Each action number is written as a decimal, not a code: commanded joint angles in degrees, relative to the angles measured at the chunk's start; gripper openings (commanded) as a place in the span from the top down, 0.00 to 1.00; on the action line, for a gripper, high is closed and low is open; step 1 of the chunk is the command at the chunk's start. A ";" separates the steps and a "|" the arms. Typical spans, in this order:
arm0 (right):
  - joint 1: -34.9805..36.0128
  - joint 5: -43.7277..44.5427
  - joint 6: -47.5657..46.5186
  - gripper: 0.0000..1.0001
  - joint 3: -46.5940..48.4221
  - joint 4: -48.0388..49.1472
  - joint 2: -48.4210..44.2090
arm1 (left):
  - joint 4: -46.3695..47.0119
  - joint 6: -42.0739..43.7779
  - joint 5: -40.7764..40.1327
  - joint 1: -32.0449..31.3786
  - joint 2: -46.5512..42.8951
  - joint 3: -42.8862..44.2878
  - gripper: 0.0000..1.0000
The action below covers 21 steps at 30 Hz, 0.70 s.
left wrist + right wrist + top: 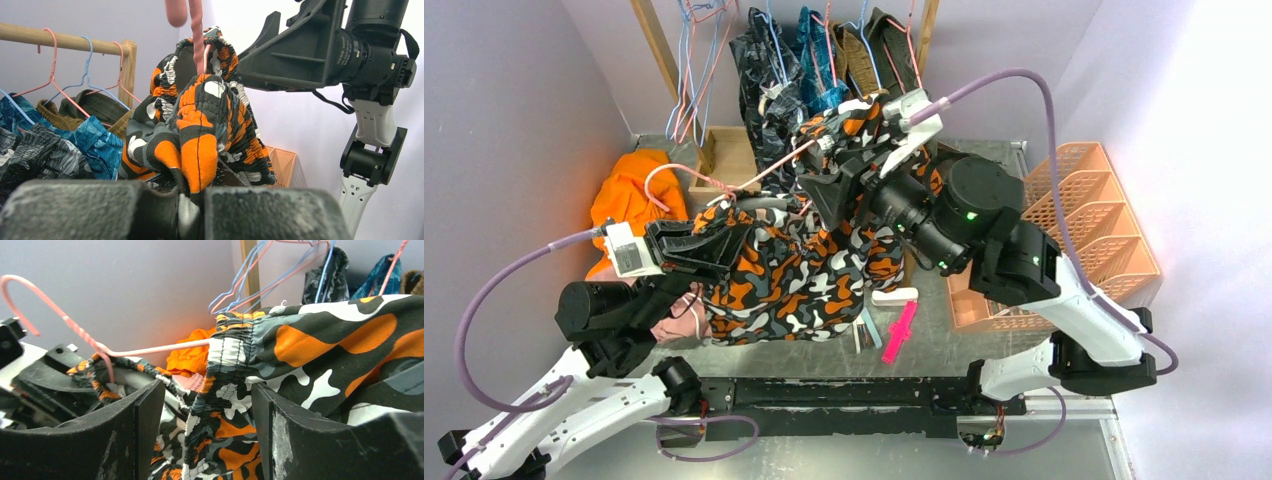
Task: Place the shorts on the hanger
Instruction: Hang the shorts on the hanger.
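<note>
The orange, black and white camouflage shorts (814, 280) hang raised above the table, threaded on the pink wire hanger (769, 168). My left gripper (699, 250) is shut on a fold of the shorts (200, 130); the fabric is pinched between its pads (192, 200). My right gripper (824, 190) stands open at the other end. In the right wrist view the elastic waistband (227, 355) hangs loose between its spread fingers (207, 395), with a gap on the left side. The hanger's arm (150, 349) runs into the waistband and its hook curves up at the left.
A wooden rail (656, 40) at the back carries blue and pink hangers and several garments (769, 80). An orange cloth (629, 195) lies at the left. Orange baskets (1084, 230) stand at the right. A pink clip (900, 330) and a white object (894, 296) lie near the front.
</note>
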 commanded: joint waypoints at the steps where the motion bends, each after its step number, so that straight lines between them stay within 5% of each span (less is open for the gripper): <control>1: 0.14 7.01 0.83 0.36 1.72 1.32 1.57 | 2.16 -0.36 -0.71 0.09 -0.50 0.21 0.93; 8: 0.12 0.58 0.80 0.99 2.72 2.17 2.63 | -0.96 -0.28 0.23 0.13 -0.20 0.74 0.93; 15: 0.11 -17.59 3.68 1.00 14.61 -6.69 9.79 | -3.27 -0.33 1.08 0.11 1.11 1.52 0.93; 21: 0.11 -20.53 3.48 1.00 16.67 -21.03 14.69 | -6.19 1.03 2.05 0.06 0.14 2.97 0.93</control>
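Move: The shorts' right-hand waistband edge is about 2 cm ahead of the open right fingers, 1 cm to their left and 1 cm lower. From the right hand, the hanger's neck is roughly 10 cm to the left, level ahead and in height, and its hook about 18 cm left, 1 cm ahead and 2 cm up. From the left gripper, that waistband edge is some 6 cm ahead, 11 cm right and 5 cm above. Ease the right gripper about 2 cm forward and slightly down onto the waistband edge and shut the fingers on it, then pull it left and back some 6 cm, arching up and down again, along the hanger's arm towards the neck, turning roughly 20 degrees counter-clockwise. Keep the left pinch on the other waistband end while sinking it 2 cm and edging it slightly right. ##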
